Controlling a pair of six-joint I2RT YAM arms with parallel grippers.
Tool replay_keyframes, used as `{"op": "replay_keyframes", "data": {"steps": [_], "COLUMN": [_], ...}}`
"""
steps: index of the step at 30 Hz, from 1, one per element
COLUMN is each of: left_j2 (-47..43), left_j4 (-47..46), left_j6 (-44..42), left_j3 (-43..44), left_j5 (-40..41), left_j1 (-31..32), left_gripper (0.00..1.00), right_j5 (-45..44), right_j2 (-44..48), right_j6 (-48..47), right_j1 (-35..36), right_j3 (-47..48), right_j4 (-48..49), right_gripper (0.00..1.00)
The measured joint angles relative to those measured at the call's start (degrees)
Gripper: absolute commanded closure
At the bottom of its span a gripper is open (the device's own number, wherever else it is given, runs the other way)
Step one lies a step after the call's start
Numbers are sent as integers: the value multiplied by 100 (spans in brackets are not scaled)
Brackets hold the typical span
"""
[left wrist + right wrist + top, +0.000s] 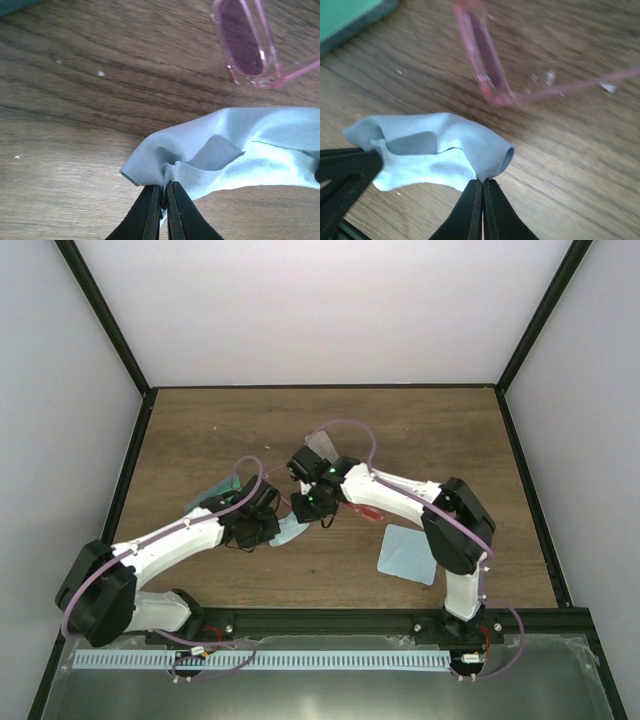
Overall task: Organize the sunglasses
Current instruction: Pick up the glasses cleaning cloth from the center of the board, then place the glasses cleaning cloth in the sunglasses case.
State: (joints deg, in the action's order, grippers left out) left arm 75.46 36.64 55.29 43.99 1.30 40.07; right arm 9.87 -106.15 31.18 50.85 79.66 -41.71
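Note:
A pink-framed pair of sunglasses (247, 42) lies open on the wooden table, just beyond a crumpled light-blue cloth (260, 145). The right wrist view shows the same pair (487, 60) and the same cloth (430, 150). My left gripper (164, 192) is shut on one corner of the cloth. My right gripper (484, 184) is shut on the opposite corner. From above, both grippers (275, 528) (305, 512) meet over the cloth (292, 533) mid-table. A red-framed pair (365, 512) peeks out from under the right forearm.
A teal case (350, 20) lies to the left of the pink pair and shows by the left arm from above (220, 490). A second light-blue cloth (408, 554) lies flat at the right. A grey case (322, 445) sits behind the right gripper.

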Motion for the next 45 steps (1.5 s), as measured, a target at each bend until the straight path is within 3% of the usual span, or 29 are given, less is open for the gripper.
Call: {"op": "replay_keyframes", "data": {"steps": [13, 25, 45], "left_j2": [-791, -846, -483], "left_j4": [402, 570, 634], "left_j6": [-306, -1025, -1985], "left_j3": [-332, -485, -260], "left_j5": [22, 133, 9], "left_j1": [-973, -1939, -3410], "left_gripper": [96, 96, 96], "right_j5": [157, 376, 973], "right_j2": [-1534, -2717, -3281], "right_j6": [-251, -334, -544], "right_j1": [317, 404, 444], "right_j3": [2243, 4030, 4741], "right_j4": [-348, -651, -446], "right_gripper": [99, 99, 99]}}
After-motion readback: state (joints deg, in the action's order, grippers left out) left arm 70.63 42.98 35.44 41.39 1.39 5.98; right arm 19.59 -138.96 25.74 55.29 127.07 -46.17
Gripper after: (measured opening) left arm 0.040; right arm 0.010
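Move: The open green case the cloth is being carried to has its middle about 14 cm left and 9 cm ahead of the left hand, and some 21 cm left and 5 cm ahead of the right, slightly below both. The pink sunglasses lie about 12 cm ahead and 5 cm right of the left hand. The grey block stands farther out, around 18 cm ahead and 6 cm right of the right hand. Both hands keep the folded cleaning cloth pinched by its ends, fingers shut, and carry it together to the left, towards and over the near side of the open green case. Each travels about 16 cm left, drifting a few centimetres forward at nearly constant height, while both wrists swing some 15 degrees counter-clockwise, the right one also tipping its left side up. ##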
